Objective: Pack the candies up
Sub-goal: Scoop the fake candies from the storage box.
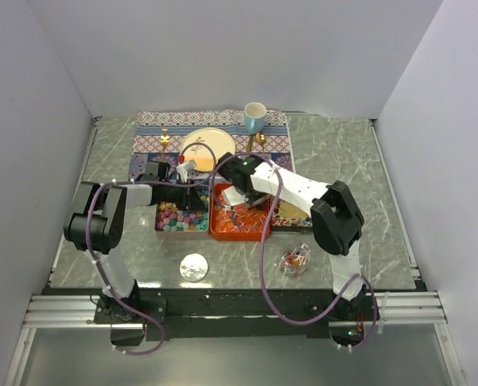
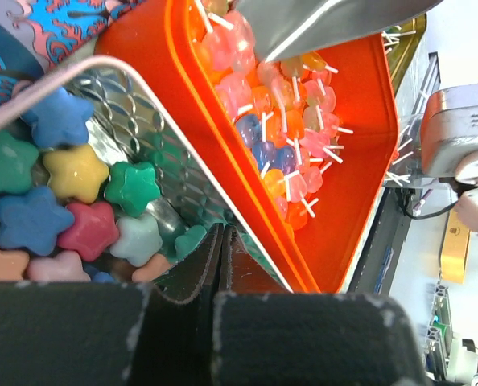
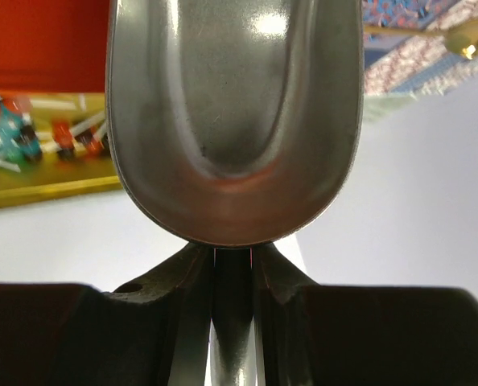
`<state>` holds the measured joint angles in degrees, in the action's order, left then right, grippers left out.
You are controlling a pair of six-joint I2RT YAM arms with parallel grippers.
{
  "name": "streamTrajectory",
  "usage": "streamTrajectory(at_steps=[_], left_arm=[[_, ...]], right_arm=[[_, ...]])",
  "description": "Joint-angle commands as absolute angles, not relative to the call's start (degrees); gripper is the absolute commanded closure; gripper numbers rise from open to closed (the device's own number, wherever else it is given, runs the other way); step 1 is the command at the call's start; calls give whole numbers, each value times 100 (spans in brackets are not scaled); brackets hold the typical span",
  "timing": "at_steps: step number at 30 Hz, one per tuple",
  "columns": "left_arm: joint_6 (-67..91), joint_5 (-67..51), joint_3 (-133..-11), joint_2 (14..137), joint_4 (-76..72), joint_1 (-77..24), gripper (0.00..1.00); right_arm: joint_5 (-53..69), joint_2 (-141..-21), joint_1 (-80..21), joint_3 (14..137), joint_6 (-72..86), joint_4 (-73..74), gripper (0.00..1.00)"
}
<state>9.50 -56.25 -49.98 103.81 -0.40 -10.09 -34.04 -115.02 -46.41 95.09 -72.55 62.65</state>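
Pastel star-shaped candies [image 2: 70, 173] fill a silver tin [image 1: 168, 228]. Beside it, an orange tin [image 2: 368, 185] holds mostly red-orange lollipops with white sticks. Lollipops lie in a gold tin [image 3: 46, 193]. My left gripper [image 2: 223, 233] is shut, with its tips down at the silver tin's wall next to the orange tin. My right gripper [image 3: 232, 257] is shut on the handle of a metal scoop [image 3: 235, 121]. The scoop's bowl looks bare and hangs over the orange tin [image 1: 223, 229].
A small clear container [image 1: 294, 261] with a few candies and a round lid [image 1: 194, 266] lie near the front edge. Behind the tins, a patterned placemat [image 1: 150, 121] carries a plate [image 1: 205, 149], a cup [image 1: 255, 117] and gold cutlery [image 1: 164, 141].
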Motion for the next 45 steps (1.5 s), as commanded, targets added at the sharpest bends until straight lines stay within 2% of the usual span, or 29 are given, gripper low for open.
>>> streamTrajectory(at_steps=[1, 17, 23, 33, 36, 38, 41, 45], left_arm=[[739, -5818, -5273, 10415, 130, -1011, 99], [791, -5818, -5221, 10556, 53, -1019, 99], [686, -5774, -5238, 10696, 158, -1011, 99], [826, -5739, -5405, 10916, 44, -1011, 99], [835, -5739, -5396, 10951, 53, -1011, 99], [844, -5730, -5423, 10960, 53, -1011, 99], [809, -5722, -5502, 11012, 131, -1011, 99], [782, -5704, -5616, 11030, 176, -1011, 99]], right_arm=[[-2013, -11610, -4369, 9123, -7225, 6100, 100], [-1723, -11830, -4474, 8957, -7761, 5389, 100], [-1151, -12427, -4430, 9931, -6847, 6433, 100], [-801, -12322, -4333, 9633, -6671, 6021, 100], [-730, -12139, -4315, 9353, -6696, 5635, 100], [-817, -11797, -4359, 8555, -7021, 4863, 100], [-1168, -11041, -4395, 7271, -8039, 3764, 100], [-1275, -10504, -4386, 6671, -8998, 3322, 100]])
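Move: The lollipops in the orange tray, which my scoop is meant for, lie about 6 cm back, 6 cm left and some 11 cm below my right hand. The gold tray's middle is about 7 cm back and 7 cm right of that hand, and the clear storage box 18 cm back and 7 cm right. For my shut left hand, the star-candy tray's middle is about 5 cm left, 1 cm back and 3 cm down, and the lollipops some 10 cm right, 2 cm back and 3 cm down. Still gripping the scoop, I bring my right hand down about 7 cm and 3 to 4 cm left into the forward part of the orange tray. As I go I roll the hand some 25 degrees, left side rising, swinging the fingers almost straight down, and end with a small draw back and counter-clockwise turn. My left hand, fingers still shut, sinks 2 cm by the star tray's right wall. ##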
